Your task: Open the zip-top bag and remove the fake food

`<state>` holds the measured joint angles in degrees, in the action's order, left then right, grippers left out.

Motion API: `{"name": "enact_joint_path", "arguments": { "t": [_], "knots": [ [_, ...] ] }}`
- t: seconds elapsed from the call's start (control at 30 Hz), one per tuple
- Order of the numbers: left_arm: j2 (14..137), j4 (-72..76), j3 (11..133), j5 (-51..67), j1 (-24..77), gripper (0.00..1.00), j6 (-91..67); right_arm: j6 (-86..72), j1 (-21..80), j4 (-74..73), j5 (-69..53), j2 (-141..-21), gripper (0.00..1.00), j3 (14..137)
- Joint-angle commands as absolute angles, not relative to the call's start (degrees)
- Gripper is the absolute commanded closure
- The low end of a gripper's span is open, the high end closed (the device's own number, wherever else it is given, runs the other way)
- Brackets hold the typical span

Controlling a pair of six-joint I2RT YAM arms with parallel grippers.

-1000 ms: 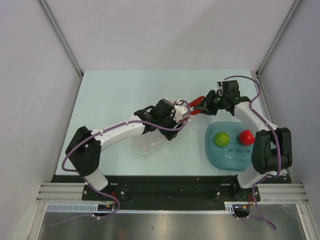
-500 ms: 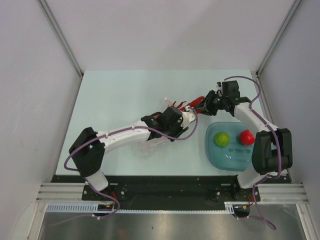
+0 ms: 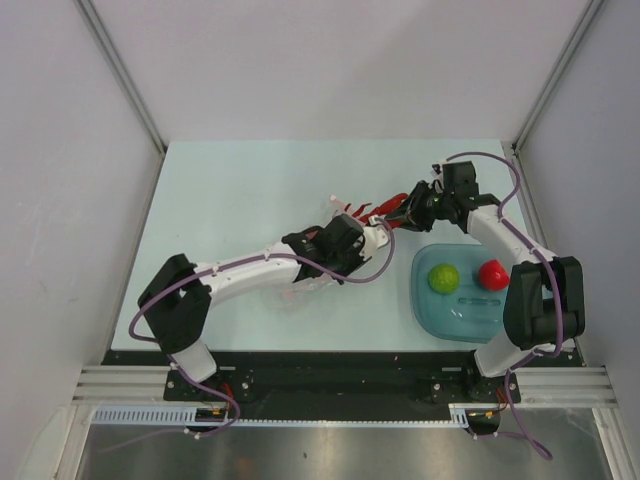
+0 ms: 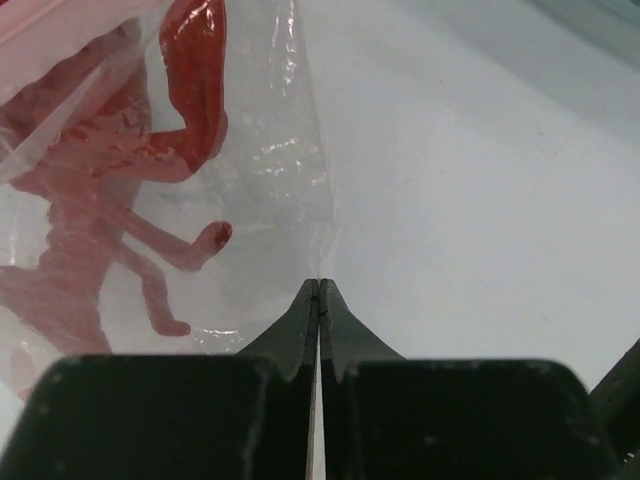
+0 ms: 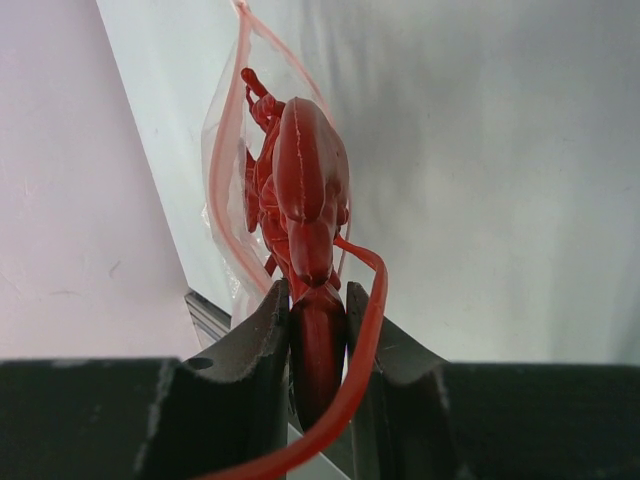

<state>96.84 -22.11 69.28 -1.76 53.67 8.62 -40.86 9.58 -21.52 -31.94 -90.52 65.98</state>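
The zip-top bag (image 4: pixel 270 200) is clear and crinkly, with a pinkish-red strip, and lies mid-table (image 3: pixel 340 207). The red lobster (image 5: pixel 305 170) sits partly inside it; its claw (image 4: pixel 195 70) and legs show through the film. My right gripper (image 5: pixel 318 290) is shut on the lobster's near end, at the bag's mouth (image 3: pixel 400 212). My left gripper (image 4: pixel 319 283) is shut, its tips pinching the bag's lower edge (image 3: pixel 372 232). The lime-green ball (image 3: pixel 443 278) and the small red fruit (image 3: pixel 492 273) lie in the tray.
The translucent teal tray (image 3: pixel 450 318) sits at the right front, close to the right arm's base. A crinkled bit of clear plastic (image 3: pixel 298 290) shows under my left forearm. Grey walls close in the table on three sides.
My left gripper has slid right to the bag's edge and closed from open. The right gripper has stayed put, still holding the lobster.
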Motion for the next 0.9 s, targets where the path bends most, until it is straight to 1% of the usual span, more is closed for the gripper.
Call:
{"name": "enact_joint_path", "arguments": {
  "t": [0.0, 0.2, 0.43, 0.57, 0.67, 0.7, 0.73, 0.77, 0.8, 0.83, 0.87],
  "knots": [
    [91.1, -20.0, 66.5, 1.0, 53.6, 1.00, 10.1, -39.9, 10.2, -19.3, -32.9, -90.3, 1.00, 68.1],
    [84.7, -18.3, 62.8, 6.7, 53.6, 1.00, 8.9, -35.3, 11.0, -19.5, -31.7, -91.7, 1.00, 67.8],
    [81.3, -17.0, 60.3, 12.8, 53.1, 1.00, 8.0, -28.7, 11.8, -16.9, -30.1, -91.5, 1.00, 68.5],
    [81.0, -17.6, 59.0, 13.9, 53.0, 1.00, 9.7, -29.4, 11.7, -15.6, -31.0, -91.7, 1.00, 69.5],
    [81.8, -19.2, 59.7, 12.1, 52.5, 1.00, 9.8, -29.3, 11.7, -19.0, -31.4, -92.5, 1.00, 70.8],
    [81.9, -19.6, 60.9, 12.0, 52.1, 0.95, 9.1, -28.9, 11.6, -19.3, -31.4, -92.3, 1.00, 70.5],
    [82.0, -19.7, 61.8, 12.6, 50.7, 0.87, 8.4, -28.8, 11.5, -19.6, -31.2, -91.6, 1.00, 70.0],
    [82.2, -19.7, 62.9, 12.9, 50.0, 0.63, 5.9, -28.8, 11.4, -19.9, -30.9, -91.2, 1.00, 68.9],
    [82.5, -19.5, 65.7, 13.4, 49.1, 0.55, 4.2, -29.0, 11.1, -20.0, -31.2, -90.8, 1.00, 68.4],
    [83.1, -19.5, 67.4, 14.6, 47.3, 0.49, 2.3, -29.2, 10.9, -19.7, -31.5, -90.2, 1.00, 67.9],
    [83.9, -20.9, 69.3, 15.4, 46.5, 0.41, -1.9, -29.3, 10.7, -19.6, -31.8, -89.9, 1.00, 67.8]
  ]
}}
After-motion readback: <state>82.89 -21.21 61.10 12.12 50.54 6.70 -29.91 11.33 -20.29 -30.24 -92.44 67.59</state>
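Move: Just ahead and left of the shut left fingers lies the zip-top bag, its middle some 3 cm forward, 5 cm left and 5 cm below them. The red lobster's middle lies about 11 cm ahead of the left hand, 4 cm right and slightly below. From the right hand, holding its near end, that middle is roughly 3 cm forward, 5 cm left and 4 cm down; the teal tray's is 13 cm back, 20 cm right and 12 cm below. Pulling the pinched bag film back and up, away from the lobster, the left hand travels about 5 cm back while rising 4 to 5 cm and tilting its right side up slightly. It then eases about 1 cm forward and left as its fingers open roughly halfway. The right hand keeps its grip on the lobster nearly in place, dipping a little and twisting some 10 degrees. ##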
